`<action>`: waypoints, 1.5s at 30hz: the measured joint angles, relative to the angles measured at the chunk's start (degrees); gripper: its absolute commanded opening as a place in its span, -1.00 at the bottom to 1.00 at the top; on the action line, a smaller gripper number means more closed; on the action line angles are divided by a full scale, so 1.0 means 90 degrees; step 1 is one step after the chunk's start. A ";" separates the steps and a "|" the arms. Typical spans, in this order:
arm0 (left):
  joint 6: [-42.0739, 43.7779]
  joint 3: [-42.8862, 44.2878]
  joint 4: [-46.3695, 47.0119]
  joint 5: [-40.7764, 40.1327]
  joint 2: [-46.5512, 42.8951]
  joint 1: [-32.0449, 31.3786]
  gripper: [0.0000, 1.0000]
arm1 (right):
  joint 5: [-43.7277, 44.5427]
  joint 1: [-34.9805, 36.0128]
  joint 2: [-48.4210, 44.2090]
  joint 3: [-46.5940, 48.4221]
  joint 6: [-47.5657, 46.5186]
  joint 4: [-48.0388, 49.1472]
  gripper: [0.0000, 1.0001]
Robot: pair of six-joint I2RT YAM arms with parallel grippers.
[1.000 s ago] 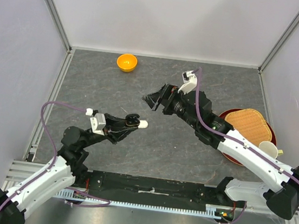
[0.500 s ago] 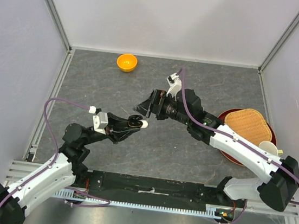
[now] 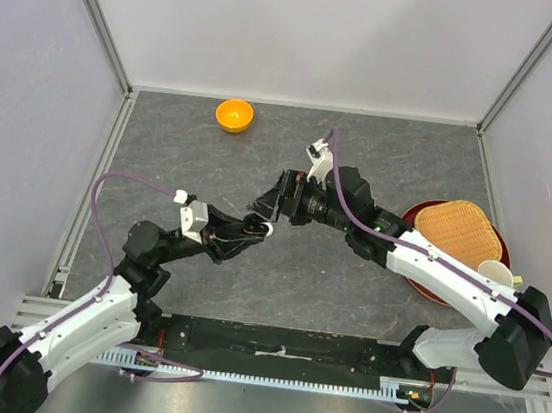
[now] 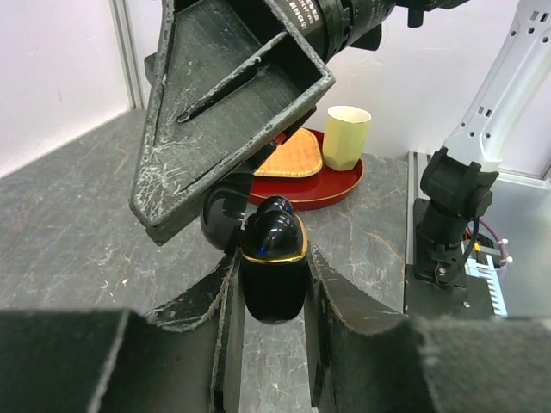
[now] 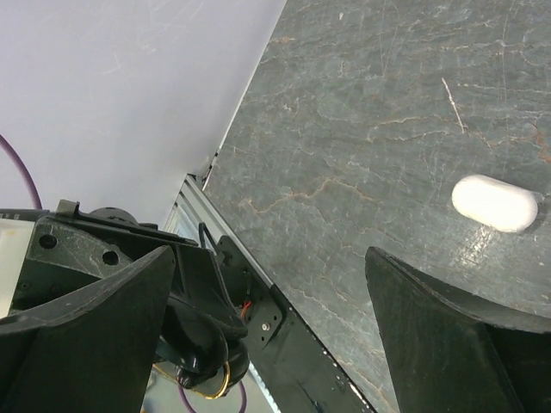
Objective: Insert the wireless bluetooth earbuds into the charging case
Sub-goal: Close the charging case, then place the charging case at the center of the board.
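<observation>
My left gripper is shut on the charging case, a glossy black pebble with a gold rim. It holds the case upright above the table, and the case's round lid is tipped back. The right gripper hangs open just above and beyond the case, and one of its wide fingers looms over the lid. In the right wrist view the right gripper has nothing between its fingers, and the case shows at the lower left. No earbuds can be made out.
A white oblong piece lies on the table beside the left gripper's tip. An orange bowl sits at the back. A red tray on the right carries a woven plate and a cream cup.
The right gripper has swung left and down until it is close over the case. The left arm has pushed slightly forward, still gripping the case.
</observation>
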 measured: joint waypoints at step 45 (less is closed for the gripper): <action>-0.2691 0.2067 -0.2788 -0.0901 0.4675 -0.0080 -0.95 | 0.3798 -0.0134 -0.2011 -0.1430 0.1003 -0.1807 0.96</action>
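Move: Just beyond the left fingertips, about 1 cm ahead and 2 cm to the right of the left hand point, the black charging case is held with its lid still open. From the open right gripper it lies roughly 5 cm back and 3 cm to the left, at about the same height. Down on the table, some 24 cm below both hands, the white case is about 14 cm ahead of the left hand and 1 cm to its left. Easing about 1 cm back, right and down, the open right gripper brings a finger against the lid of the black case to shut it, then swings off some 13 cm to the right, turning clockwise. The left hand keeps its pinch, creeping forward and down at first, then dropping about 16 cm in all and 7 cm forward as its fingers tip some 60 degrees downward, towards the table beside the white case. ##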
